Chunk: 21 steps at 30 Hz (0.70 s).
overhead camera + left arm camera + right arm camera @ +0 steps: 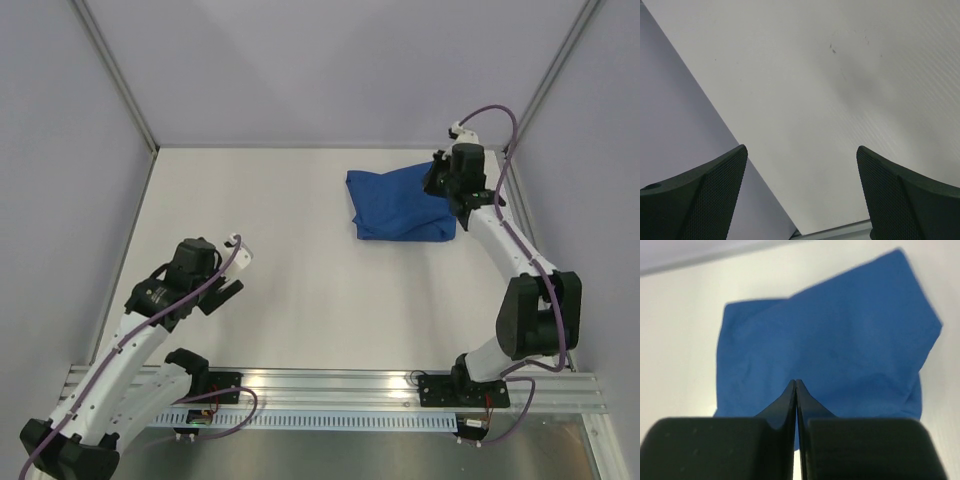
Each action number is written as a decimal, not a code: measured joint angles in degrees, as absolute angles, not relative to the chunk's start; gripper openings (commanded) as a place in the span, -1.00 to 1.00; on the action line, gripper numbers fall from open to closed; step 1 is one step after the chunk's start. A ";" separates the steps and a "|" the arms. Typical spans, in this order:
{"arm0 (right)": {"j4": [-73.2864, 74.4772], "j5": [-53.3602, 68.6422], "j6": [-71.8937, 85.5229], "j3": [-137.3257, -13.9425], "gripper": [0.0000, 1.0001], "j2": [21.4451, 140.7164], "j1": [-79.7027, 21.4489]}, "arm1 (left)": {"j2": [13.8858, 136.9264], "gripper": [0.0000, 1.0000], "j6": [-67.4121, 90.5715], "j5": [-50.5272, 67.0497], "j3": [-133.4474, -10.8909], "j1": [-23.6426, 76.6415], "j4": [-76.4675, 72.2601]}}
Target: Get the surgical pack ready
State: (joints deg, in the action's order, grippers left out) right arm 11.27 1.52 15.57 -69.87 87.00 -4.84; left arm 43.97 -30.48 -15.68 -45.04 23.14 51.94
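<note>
The surgical pack [400, 205] is a royal-blue fabric bundle, folded and creased, lying on the white table at the back right. My right gripper [438, 178] hovers over the bundle's right far corner. In the right wrist view the right gripper [796, 381] is shut, its tips pressed together, with the blue fabric [830, 335] spread beyond them and no cloth visible between them. My left gripper [228, 295] is at the near left, far from the pack. Seen from its wrist, the left gripper [801, 148] stands wide open over bare table with nothing between its fingers.
Grey enclosure walls [60, 150] close the table [280, 250] on the left, back and right. An aluminium rail [400, 385] carrying both arm bases runs along the near edge. The left wall [670, 125] lies close beside the left gripper.
</note>
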 measured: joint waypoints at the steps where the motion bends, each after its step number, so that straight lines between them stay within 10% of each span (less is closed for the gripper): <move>1: 11.18 2.11 15.64 -69.82 -0.99 88.25 -5.78 | 43.62 0.96 -30.26 -15.73 -44.66 23.09 51.68; 15: 11.31 4.80 19.68 -51.33 -0.94 90.50 -5.87 | 41.25 0.98 -28.71 -15.88 -41.10 22.63 50.17; 21: 14.28 2.94 20.25 -51.35 0.63 75.13 -5.93 | 39.59 0.98 -26.81 -16.53 -36.27 22.35 49.67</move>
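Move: The folded blue pack lies ahead and a little left of the right hand, its middle about 11 cm farther out, 6 cm to the left and some 19 cm below the fingertips. The middle of its near edge is 4 cm back from that hand, 6 cm left and equally far below, with bare table nearer the base. From the left hand, over bare table, the pack is some 35 cm ahead, 56 cm right and 14 cm below. With its fingers still shut, the right hand swoops down and back about 18 cm and 9 cm, the fingers tipping nearly 30 degrees more downward, to a low point by the pack's near edge; whether they touch there can't be seen. It then climbs straight up some 11 cm, the wrist tilting most of the way back and the fingers spreading to over half open, while the open left hand sinks about 4 cm over the bare table, easing slightly back. ##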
